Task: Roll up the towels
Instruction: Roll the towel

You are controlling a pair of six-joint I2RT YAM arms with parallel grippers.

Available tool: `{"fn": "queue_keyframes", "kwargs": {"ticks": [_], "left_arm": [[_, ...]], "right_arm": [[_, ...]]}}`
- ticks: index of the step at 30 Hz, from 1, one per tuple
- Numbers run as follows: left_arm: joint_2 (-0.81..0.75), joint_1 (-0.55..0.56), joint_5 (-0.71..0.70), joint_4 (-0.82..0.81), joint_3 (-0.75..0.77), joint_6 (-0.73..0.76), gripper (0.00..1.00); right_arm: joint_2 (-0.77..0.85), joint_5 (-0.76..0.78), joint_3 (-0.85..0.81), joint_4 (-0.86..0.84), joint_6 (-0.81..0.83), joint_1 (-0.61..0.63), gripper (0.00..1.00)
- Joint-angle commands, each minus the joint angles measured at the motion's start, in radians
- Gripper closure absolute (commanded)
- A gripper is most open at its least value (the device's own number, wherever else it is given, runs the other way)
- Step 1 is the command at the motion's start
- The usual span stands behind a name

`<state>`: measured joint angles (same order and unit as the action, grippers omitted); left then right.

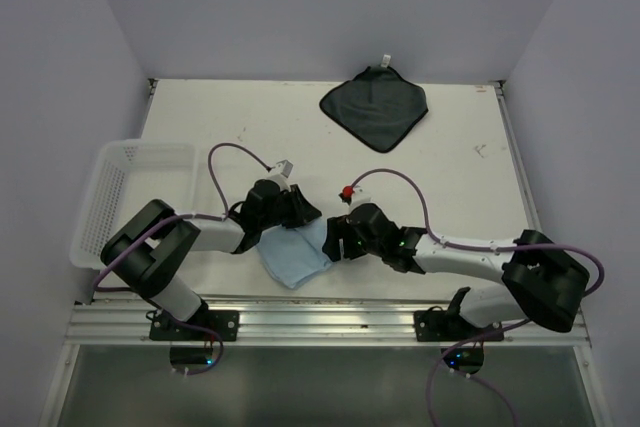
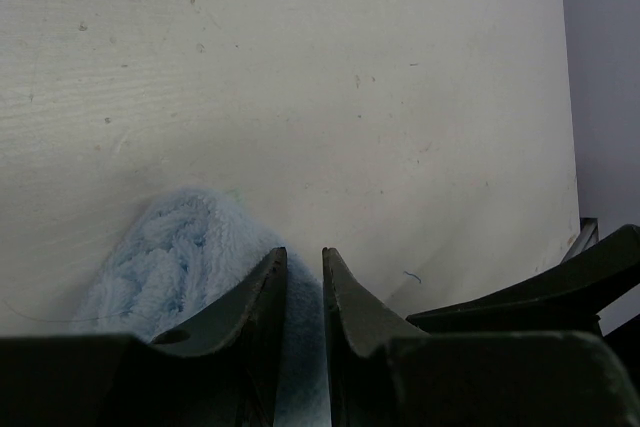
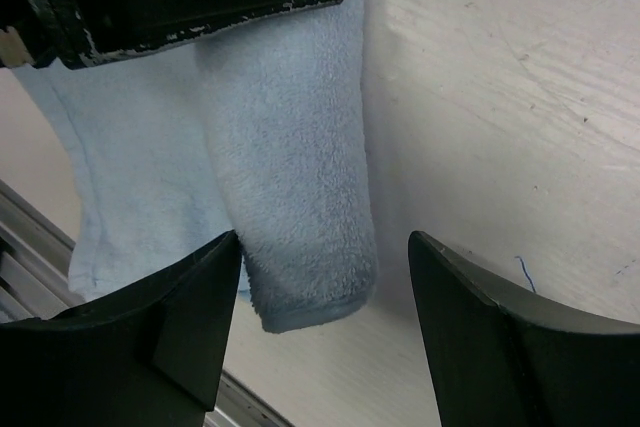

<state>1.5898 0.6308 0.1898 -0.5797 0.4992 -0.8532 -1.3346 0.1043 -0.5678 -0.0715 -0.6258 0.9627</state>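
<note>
The light blue towel (image 1: pixel 295 259) lies near the table's front edge, between the two arms. Its far side is rolled into a soft tube (image 3: pixel 300 167), and a flat part (image 3: pixel 130 177) spreads beside it. My left gripper (image 1: pixel 300 215) is shut on the towel. In the left wrist view blue pile (image 2: pixel 170 262) fills the narrow gap between the jaws (image 2: pixel 304 262). My right gripper (image 1: pixel 335 237) stands open, its fingers (image 3: pixel 325 247) straddling the roll's free end, the left finger close against it. The dark grey towel (image 1: pixel 375 105) lies flat at the back of the table, with a small white tag on its far corner.
A white mesh basket (image 1: pixel 130 182) sits at the table's left edge. A metal rail (image 1: pixel 320 322) runs along the front edge, just below the blue towel. Purple walls close in the table at the back and both sides.
</note>
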Motion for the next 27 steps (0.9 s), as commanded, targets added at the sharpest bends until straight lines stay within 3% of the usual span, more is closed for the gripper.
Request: {"fn": "queue_keyframes", "kwargs": {"ticks": [1, 6, 8, 13, 20, 27], "left_arm": [[-0.014, 0.004, -0.027, 0.069, -0.008, 0.026, 0.75], [-0.014, 0.006, -0.029, 0.076, 0.004, 0.028, 0.75], [-0.016, 0.006, -0.029, 0.078, 0.007, 0.029, 0.75], [-0.021, 0.006, -0.032, 0.087, 0.021, 0.031, 0.75], [-0.024, 0.006, -0.044, 0.132, 0.101, 0.048, 0.75], [-0.034, 0.004, -0.059, 0.219, 0.222, 0.078, 0.74]], "right_arm": [[-0.023, -0.038, 0.003, -0.063, 0.017, -0.001, 0.32], [-0.064, -0.091, -0.006, -0.073, 0.037, 0.001, 0.45], [-0.075, -0.089, -0.009, -0.064, 0.047, 0.002, 0.55], [-0.075, 0.044, -0.029, -0.004, 0.101, 0.043, 0.75], [-0.164, 0.438, -0.174, 0.208, 0.184, 0.203, 0.83], [-0.294, 0.708, -0.274, 0.334, 0.169, 0.307, 0.84]]}}
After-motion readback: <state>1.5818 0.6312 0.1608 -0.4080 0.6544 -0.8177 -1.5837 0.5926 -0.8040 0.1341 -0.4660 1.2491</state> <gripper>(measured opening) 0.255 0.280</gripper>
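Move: The near end of the towel's blue roll lies between and just below the open right fingers, about 1 cm back, 1 cm left and 2 cm down from that hand. From the same hand, the roll's far end is some 7 cm ahead and 4 cm left, and the middle of the flat, unrolled part about 8 cm left and 1 cm back, both slightly lower. From the left hand, the near end is roughly 10 cm back, 2 cm right and 3 cm below. The right hand sinks about 2 cm, easing slightly back and left, and closes its open fingers around the near end of the roll; keeping that pinch, it turns some 30 degrees, right side rising and fingers swinging from leftward to point more steeply down, while edging about 1 cm left towards the flat part. The left hand, its fingers staying nearly shut, waits at the far end, then draws off forward and up by about 2.5 cm each. ##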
